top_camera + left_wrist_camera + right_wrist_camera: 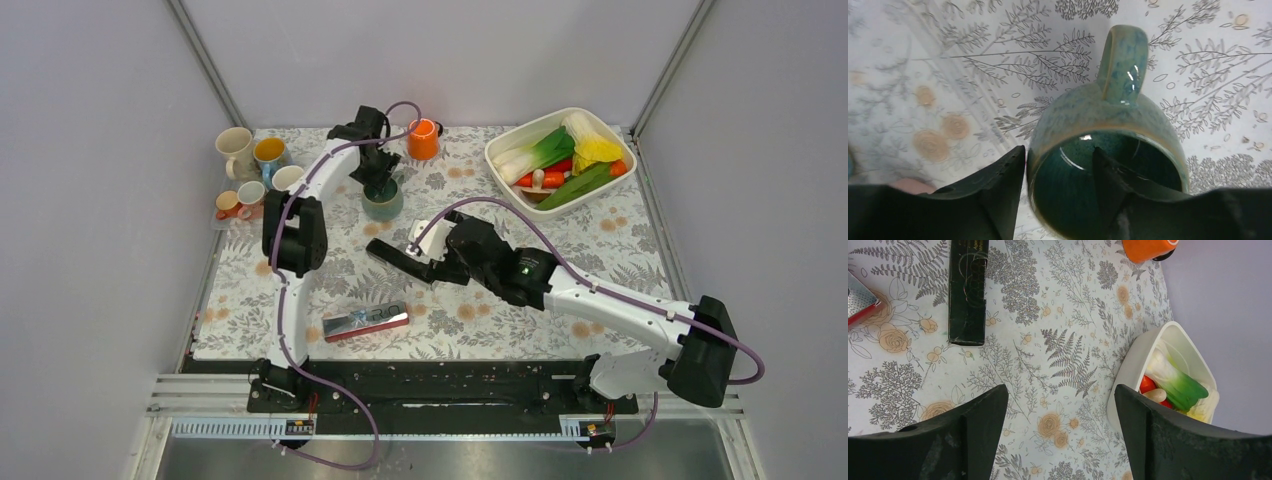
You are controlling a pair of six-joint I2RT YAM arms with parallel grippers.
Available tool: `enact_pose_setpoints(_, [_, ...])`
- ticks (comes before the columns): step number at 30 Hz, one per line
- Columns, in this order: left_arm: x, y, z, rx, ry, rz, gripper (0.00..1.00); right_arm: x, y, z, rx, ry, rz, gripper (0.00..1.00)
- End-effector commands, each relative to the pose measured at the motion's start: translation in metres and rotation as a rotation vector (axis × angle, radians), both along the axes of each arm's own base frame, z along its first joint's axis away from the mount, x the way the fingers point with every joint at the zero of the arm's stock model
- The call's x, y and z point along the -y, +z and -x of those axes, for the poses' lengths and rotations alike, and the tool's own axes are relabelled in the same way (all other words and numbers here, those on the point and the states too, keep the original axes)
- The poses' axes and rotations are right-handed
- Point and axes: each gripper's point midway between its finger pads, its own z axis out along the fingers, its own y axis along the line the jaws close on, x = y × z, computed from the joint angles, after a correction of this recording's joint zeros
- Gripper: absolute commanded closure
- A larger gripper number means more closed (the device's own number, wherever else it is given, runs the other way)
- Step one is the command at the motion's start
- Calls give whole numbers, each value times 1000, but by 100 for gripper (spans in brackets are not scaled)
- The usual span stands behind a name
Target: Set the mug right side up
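Note:
The teal-green glazed mug point(382, 203) stands on the floral tablecloth at the back middle, mouth up. From the left wrist its dark inside and handle point(1123, 65) show, the handle pointing away. My left gripper point(377, 182) point(1058, 148) comes down over it, half open. It straddles the mug's left wall, one finger outside and the other inside the mouth, with a gap to the wall. My right gripper point(405, 262) point(1060, 390) hovers open over the middle of the table, with nothing between its fingers.
An orange cup point(423, 139) stands behind the mug. Several mugs point(250, 165) cluster at the back left. A white tub of vegetables point(560, 155) point(1168, 365) sits back right. A black box point(968, 290) lies ahead of the right gripper. A silver and red pack point(365, 322) lies near the front.

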Motion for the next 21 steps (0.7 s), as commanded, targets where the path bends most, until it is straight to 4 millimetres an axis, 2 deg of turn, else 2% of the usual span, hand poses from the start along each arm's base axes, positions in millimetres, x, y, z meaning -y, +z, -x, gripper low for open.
enact_pose_setpoints(1, [-10,-17,-8,-8,9,-62,50,5,21,-5,40,-39,-68,13])
enact_pose_setpoints(3, [-10,-21,-7,-16,12,-63,68,6,24,-6,47,-45,-72,13])
enact_pose_setpoints(4, [-10,-21,-6,-18,14,-56,80,7,24,-6,47,-46,-71,13])
enact_pose_setpoints(5, [-10,-20,-6,-16,19,-47,96,7,24,-7,47,-48,-71,13])
enact_pose_setpoints(6, [-9,-16,-7,-10,24,-35,100,7,23,-7,46,-49,-70,13])
enact_pose_setpoints(8, [-8,-5,-11,14,43,-1,100,8,21,-8,46,-50,-63,13])
enact_pose_setpoints(11, [-12,22,-25,69,108,88,100,6,22,-9,45,-50,-59,13])
enact_pose_setpoints(16, [-65,70,-73,273,337,105,100,4,26,-10,41,-47,-53,13])
enact_pose_setpoints(21, [-108,91,-105,423,467,73,100,5,22,-11,33,-59,-38,13])
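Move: The upright green mug's middle lies about 3 cm right of the left gripper, 1 cm back and 5 cm below; the open fingers stand astride its left rim. The orange mug is some 12 cm ahead and 12 cm right, the pink mug 16 cm left and 4 cm ahead, the blue mug 20 cm left and 9 cm ahead, all about 5 cm below. From the right hand the green mug is roughly 20 cm ahead, 12 cm left and 16 cm lower. Sink the left gripper about 3 cm, easing slightly left, with one finger inside the green mug and the other outside, and close on its left wall. Hold there briefly, then lift nearly 4 cm while carrying the mug left and forward, away from the orange mug, turning the hand some 15 degrees counter-clockwise and keeping the pinch. ##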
